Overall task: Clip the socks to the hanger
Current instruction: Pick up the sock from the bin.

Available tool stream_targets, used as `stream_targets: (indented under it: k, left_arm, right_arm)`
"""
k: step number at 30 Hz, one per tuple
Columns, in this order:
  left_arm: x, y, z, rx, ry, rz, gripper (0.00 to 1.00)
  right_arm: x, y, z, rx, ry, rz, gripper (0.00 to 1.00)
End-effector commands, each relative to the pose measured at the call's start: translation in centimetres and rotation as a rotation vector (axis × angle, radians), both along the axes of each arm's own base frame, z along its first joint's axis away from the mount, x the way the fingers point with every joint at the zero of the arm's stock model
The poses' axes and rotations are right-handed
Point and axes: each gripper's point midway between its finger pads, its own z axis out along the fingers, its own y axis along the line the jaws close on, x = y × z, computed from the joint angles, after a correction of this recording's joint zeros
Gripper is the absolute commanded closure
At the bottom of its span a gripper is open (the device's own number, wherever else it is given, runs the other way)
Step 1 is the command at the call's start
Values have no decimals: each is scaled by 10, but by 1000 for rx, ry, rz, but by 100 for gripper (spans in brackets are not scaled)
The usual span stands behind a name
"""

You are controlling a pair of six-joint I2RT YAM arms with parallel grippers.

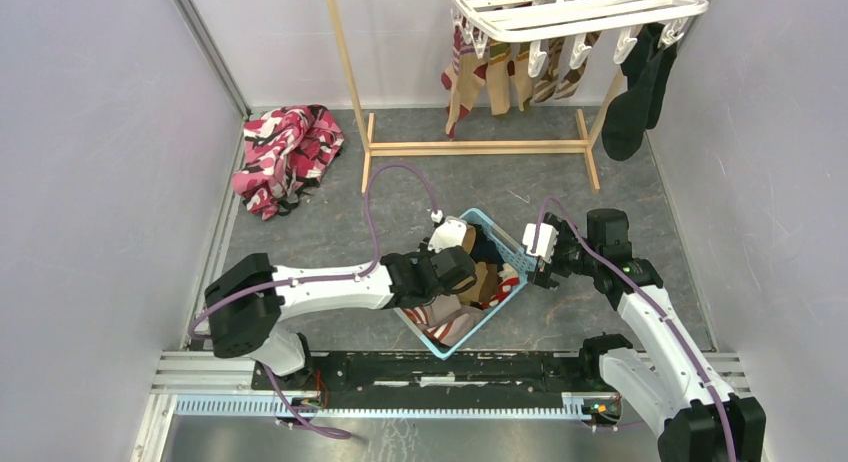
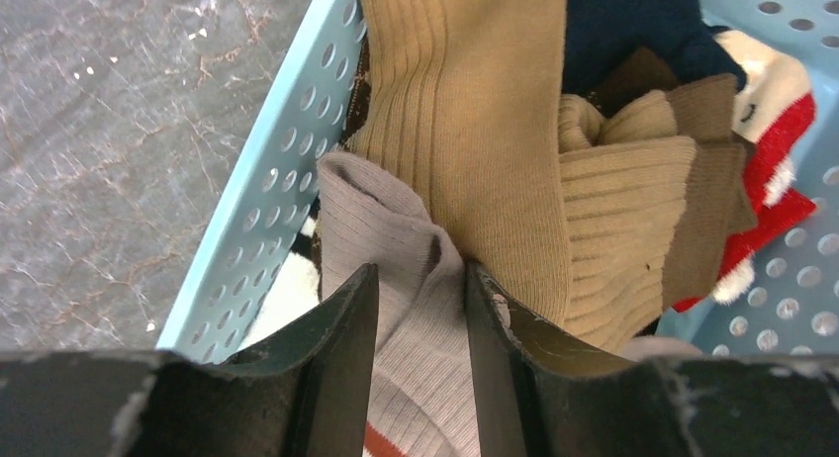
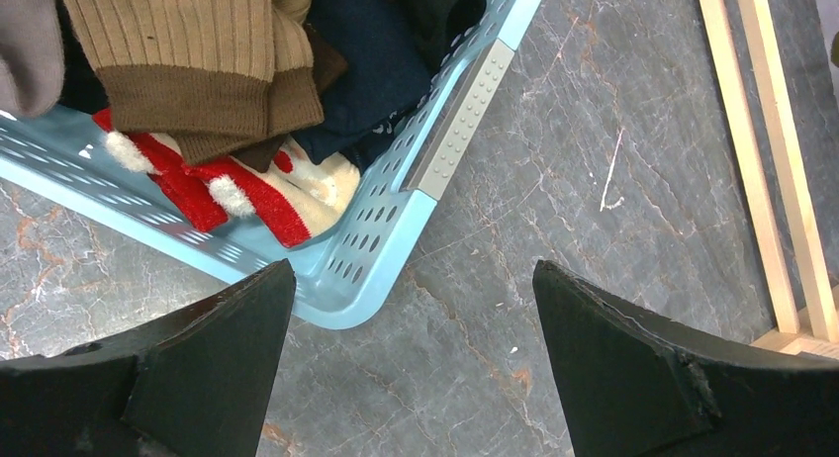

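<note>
The light blue basket [image 1: 512, 244] holds several socks [image 1: 480, 282]. My left gripper [image 2: 420, 269] reaches down into it. Its jaws stand a narrow gap apart on either side of a fold of a grey sock [image 2: 425, 348] with a red stripe. A tan ribbed sock [image 2: 475, 131] lies just to the right of that fold. My right gripper [image 3: 411, 279] hangs open over bare floor beside the basket's corner [image 3: 366, 279], holding nothing. The white hanger [image 1: 570, 7] is at the back right, with striped and tan socks [image 1: 500, 72] and a black sock [image 1: 635, 102] clipped to it.
A thin wooden frame stand [image 1: 470, 147] carries the hanger, its base bars across the back floor. A pink, red and black patterned cloth [image 1: 285, 152] lies bunched at the back left. Grey walls close both sides.
</note>
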Motion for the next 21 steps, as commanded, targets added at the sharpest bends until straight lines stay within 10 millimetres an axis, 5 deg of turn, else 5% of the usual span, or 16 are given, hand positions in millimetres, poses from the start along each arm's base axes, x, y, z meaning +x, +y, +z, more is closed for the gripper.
stream_targets:
  k: [1, 8, 10, 15, 21]
  left_arm:
    - [14, -8, 6, -94, -23, 171, 55]
    - [19, 5, -2, 38, -26, 271, 56]
    - [19, 0, 1, 30, -16, 253, 80]
    - [18, -8, 27, 9, -24, 174, 98]
    - [11, -10, 73, -80, -72, 23, 98]
  right_arm:
    - [-1, 5, 8, 15, -24, 33, 2]
    - [-3, 6, 9, 19, -20, 43, 2]
    - [-3, 6, 9, 18, -23, 45, 2]
    - [-4, 7, 9, 22, -18, 49, 2]
    - [-8, 11, 10, 37, -8, 73, 2]
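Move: The mauve sock's upper fold lies almost between the left fingers, about 1 cm ahead and 2 cm below that hand. The long tan sock is some 5 cm to its right and 4 cm ahead, the white sock about 5 cm left and 4 cm back. The brown-cuffed sock lies roughly 10 cm right and 1 cm back. From the right hand the mauve fold is about 23 cm left, level fore and aft, some 5 cm lower. The left fingers, half open astride the mauve sock's fold, dip just over 1 cm and edge about 1 cm forward, turning some 10 degrees counter-clockwise. They then shut nearly all the way, pinching the fold between the tips, and start straight up with it, some 3 cm above the lowest point. ##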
